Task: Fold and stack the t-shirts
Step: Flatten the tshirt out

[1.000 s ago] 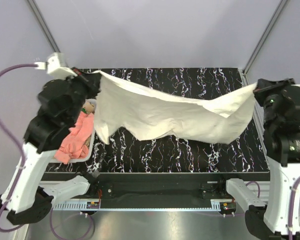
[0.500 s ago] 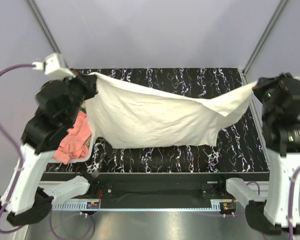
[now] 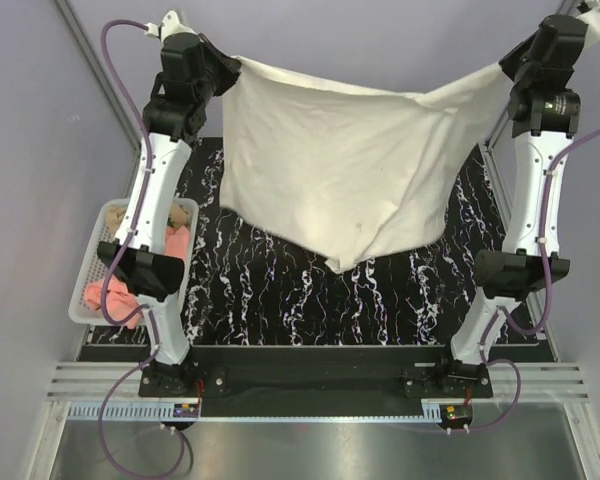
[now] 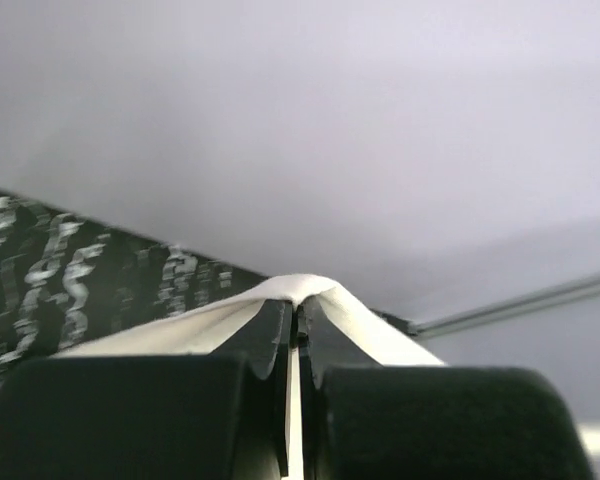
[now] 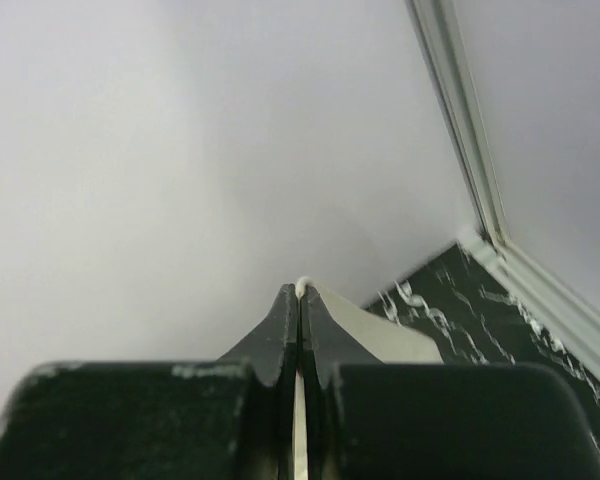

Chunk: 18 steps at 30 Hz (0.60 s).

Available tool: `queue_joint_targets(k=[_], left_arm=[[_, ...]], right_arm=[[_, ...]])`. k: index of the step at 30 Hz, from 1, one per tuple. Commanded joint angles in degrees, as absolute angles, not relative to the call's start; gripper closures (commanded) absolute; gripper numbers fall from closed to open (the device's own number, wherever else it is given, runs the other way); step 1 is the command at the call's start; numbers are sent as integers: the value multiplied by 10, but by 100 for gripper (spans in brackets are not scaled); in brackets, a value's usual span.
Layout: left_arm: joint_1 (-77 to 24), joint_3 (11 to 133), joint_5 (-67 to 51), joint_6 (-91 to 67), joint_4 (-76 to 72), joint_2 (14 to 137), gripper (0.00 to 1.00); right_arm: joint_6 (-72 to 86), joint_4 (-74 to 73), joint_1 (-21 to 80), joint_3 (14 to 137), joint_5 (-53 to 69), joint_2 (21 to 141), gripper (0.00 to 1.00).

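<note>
The large cream-white t-shirt (image 3: 340,165) hangs spread out high above the black marbled table (image 3: 280,300), held by two top corners, its lowest point near mid-table. My left gripper (image 3: 230,68) is shut on its left corner; in the left wrist view the cloth (image 4: 305,290) drapes over the closed fingertips (image 4: 298,312). My right gripper (image 3: 505,68) is shut on its right corner; in the right wrist view a cream edge (image 5: 365,325) shows beside the closed jaws (image 5: 300,292). A salmon-pink t-shirt (image 3: 115,297) and a tan one (image 3: 180,215) lie in the basket.
A white plastic mesh basket (image 3: 95,260) stands at the table's left edge. Both arms are stretched tall, at the far left and far right. Grey walls and metal frame posts (image 3: 90,55) enclose the back and sides.
Both arms have reached toward the back, carrying the cream-white t-shirt with them. The basket is now uncovered.
</note>
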State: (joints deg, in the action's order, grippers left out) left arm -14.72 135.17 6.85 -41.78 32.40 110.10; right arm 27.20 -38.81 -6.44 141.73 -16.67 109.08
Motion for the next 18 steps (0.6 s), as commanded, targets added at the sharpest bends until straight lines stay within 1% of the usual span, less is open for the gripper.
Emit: queue_joint_targets(k=[1, 2, 3, 4, 5, 7, 8, 9, 10, 12, 14, 18], left_arm=[[-138, 1437, -19, -467, 241, 1042, 100], [-139, 1403, -26, -472, 236, 1028, 100], [-139, 1378, -29, -474, 230, 985, 100], [-139, 1350, -32, -475, 217, 962, 100], [-138, 1291, -36, -475, 210, 933, 100], [-139, 1229, -46, -476, 189, 852, 100], [-138, 1174, -49, -479, 187, 826, 100], [-139, 1148, -53, -481, 186, 773, 100], [-139, 1098, -63, -483, 185, 748, 100], [-139, 1051, -75, -490, 185, 697, 100], [-139, 994, -103, -497, 186, 634, 100], [-140, 946, -129, -501, 223, 563, 100]], right_arm=[[255, -353, -83, 1504, -148, 1017, 100], [263, -356, -83, 1490, -158, 998, 100], [280, -365, -83, 1475, -169, 978, 100], [288, -369, -83, 1444, -170, 937, 100], [295, -373, -83, 1428, -171, 916, 100], [311, -395, -83, 1388, -168, 853, 100], [317, -414, -83, 1376, -168, 832, 100], [325, -424, -83, 1364, -161, 811, 100], [330, -437, -83, 1342, -158, 770, 100], [348, -478, -83, 1322, -158, 713, 100], [354, -518, -83, 1298, -162, 681, 100], [362, -595, -83, 1283, -164, 619, 100]])
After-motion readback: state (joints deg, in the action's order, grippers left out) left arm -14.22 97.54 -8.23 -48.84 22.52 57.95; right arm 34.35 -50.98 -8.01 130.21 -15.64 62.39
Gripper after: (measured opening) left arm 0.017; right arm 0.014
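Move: The t-shirt already hangs stretched between the two shut grippers. Its middle is about 27 cm to the right of the left gripper, some 14 cm back and 22 cm below; from the right gripper it is about 27 cm left, 12 cm back and 24 cm lower. The laundry basket stands roughly 28 cm back, 28 cm left and 42 cm below the left gripper. Whip both grippers back towards the bases together, about 28 cm with the left and 34 cm with the right, while lifting some 15 cm; the rise comes early and levels off. Tip the fingers up about 25 degrees, turn the left slightly clockwise too, and keep both pinches on the t-shirt's upper edge. ##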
